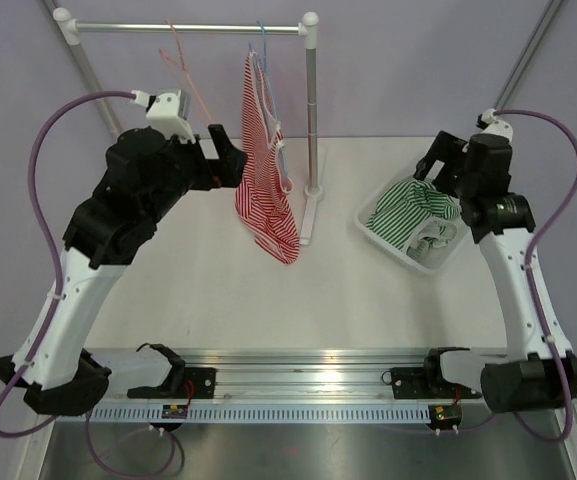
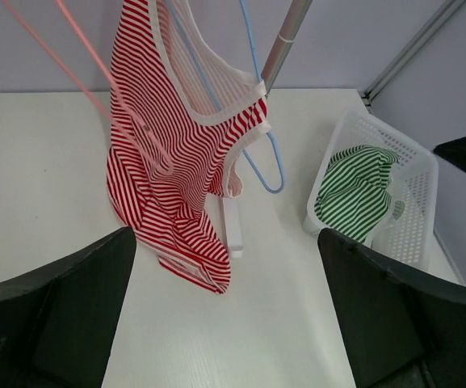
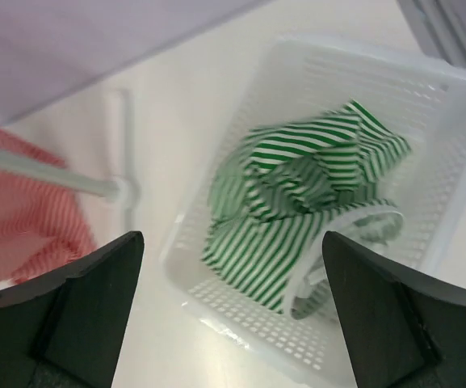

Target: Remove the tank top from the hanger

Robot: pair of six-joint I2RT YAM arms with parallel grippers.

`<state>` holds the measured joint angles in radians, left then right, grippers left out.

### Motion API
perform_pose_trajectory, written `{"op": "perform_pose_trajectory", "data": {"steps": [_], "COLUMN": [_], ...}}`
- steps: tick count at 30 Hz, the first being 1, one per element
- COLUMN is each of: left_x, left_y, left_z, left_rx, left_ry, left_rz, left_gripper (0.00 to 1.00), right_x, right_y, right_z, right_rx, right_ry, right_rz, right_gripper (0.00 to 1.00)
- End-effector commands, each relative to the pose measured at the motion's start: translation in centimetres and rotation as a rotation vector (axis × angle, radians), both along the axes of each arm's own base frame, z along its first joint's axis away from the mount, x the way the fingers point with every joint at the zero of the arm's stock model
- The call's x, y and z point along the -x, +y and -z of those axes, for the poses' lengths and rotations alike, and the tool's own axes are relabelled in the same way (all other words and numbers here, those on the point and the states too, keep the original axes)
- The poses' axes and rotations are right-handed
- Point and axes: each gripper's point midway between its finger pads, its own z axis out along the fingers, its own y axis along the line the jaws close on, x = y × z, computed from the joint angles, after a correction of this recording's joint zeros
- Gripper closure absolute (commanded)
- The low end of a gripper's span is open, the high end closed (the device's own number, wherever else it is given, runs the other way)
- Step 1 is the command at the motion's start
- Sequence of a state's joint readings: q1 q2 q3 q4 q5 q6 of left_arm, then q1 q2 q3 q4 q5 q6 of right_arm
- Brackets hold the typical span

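Note:
A red-and-white striped tank top (image 1: 264, 190) hangs from a blue hanger (image 1: 263, 45) on the rack's rail, and its hem rests on the table. In the left wrist view the tank top (image 2: 176, 162) droops off the blue hanger (image 2: 269, 174), whose lower loop is bare. My left gripper (image 1: 230, 160) stands open just left of the tank top, not touching it. Its jaws (image 2: 228, 315) are wide apart over bare table. My right gripper (image 1: 430, 170) hovers open over the basket and holds nothing (image 3: 233, 315).
A white basket (image 1: 408, 262) at the right holds a green-and-white striped top (image 1: 408, 210), also in the right wrist view (image 3: 297, 194). An empty pink hanger (image 1: 183, 60) hangs on the rail (image 1: 188, 28). The rack's pole (image 1: 311, 120) and foot stand right of the red top.

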<state>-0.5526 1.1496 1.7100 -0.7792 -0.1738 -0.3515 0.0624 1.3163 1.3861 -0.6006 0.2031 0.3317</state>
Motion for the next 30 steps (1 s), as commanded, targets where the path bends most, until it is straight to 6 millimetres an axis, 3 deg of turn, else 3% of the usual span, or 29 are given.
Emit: {"op": "perform_pose_trajectory", "data": {"steps": [1, 2, 4, 5, 10, 13, 17, 22, 28, 30], "left_x": [-1.6, -1.7, -3.5, -3.9, -7.7, -8.5, -8.8, -9.3, -9.4, -8.6], "left_y": [-1.2, -1.5, -3.0, -3.2, -5.0, -5.3, -5.2, -5.3, -5.5, -5.8], "left_z": [-2.6, -4.1, -3.5, -4.4, -3.4, -3.2, -2.3, -0.6, -0.6, -1.4], "left_rx": [-0.019, -0.002, -0.03, -0.029, -0.099, -0.121, -0.138, -0.173, -0.138, -0.075], "left_ry": [-0.064, -0.091, -0.075, -0.087, -0.083, -0.08, -0.082, -0.065, -0.073, -0.065], "left_rz": [-0.035, -0.032, -0.029, -0.031, -0.054, -0.061, -0.071, -0.073, -0.077, -0.077], "left_gripper": [0.01, 0.01, 0.01, 0.01, 0.01, 0.01, 0.01, 0.01, 0.01, 0.01], "right_x": [3.1, 4.7, 6.3, 7.3, 11.1, 12.8, 14.2, 14.4, 13.7, 14.0], "right_y": [5.1, 7.1, 9.1, 9.8, 11.9, 11.5, 9.4, 6.8, 5.3, 5.3], "right_z": [-3.6, -4.9, -4.7, -5.3, -5.0, -4.7, -3.9, -2.8, 0.5, 0.5], "right_rx": [-0.164, -0.238, -0.327, -0.364, -0.458, -0.431, -0.325, -0.215, -0.175, -0.189], "right_ry": [-0.13, -0.165, -0.167, -0.187, -0.17, -0.159, -0.135, -0.129, -0.035, -0.007], "right_rz": [-0.259, -0.351, -0.447, -0.475, -0.594, -0.588, -0.504, -0.378, -0.292, -0.285], "right_gripper": [0.0, 0.01, 0.0, 0.01, 0.01, 0.01, 0.0, 0.0, 0.01, 0.01]}}
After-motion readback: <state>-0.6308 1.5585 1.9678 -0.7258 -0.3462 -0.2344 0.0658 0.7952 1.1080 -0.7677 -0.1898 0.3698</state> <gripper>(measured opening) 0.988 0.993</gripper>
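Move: Ahead of the open left hand, about 16 cm out and 8 cm to its right, hangs the middle of the red-striped tank top on its blue hanger, roughly 14 cm lower. The empty pink hanger is some 15 cm ahead and 6 cm left at about hand height. For the right hand the red tank top is about 35 cm left and 4 cm ahead at its level; the green-striped tank top in the bin lies 6 cm ahead, 2 cm left and 22 cm below. Reaching forward about 10 cm and 6 cm to its right, the left hand closes in on the hanging red tank top, its fingers still wide open; it then sinks a few centimetres, its left side rolling up about 10 degrees. The empty right hand draws back some 14 cm and left from over the bin, rising before it sinks again, and ends turned about 20 degrees counter-clockwise. ##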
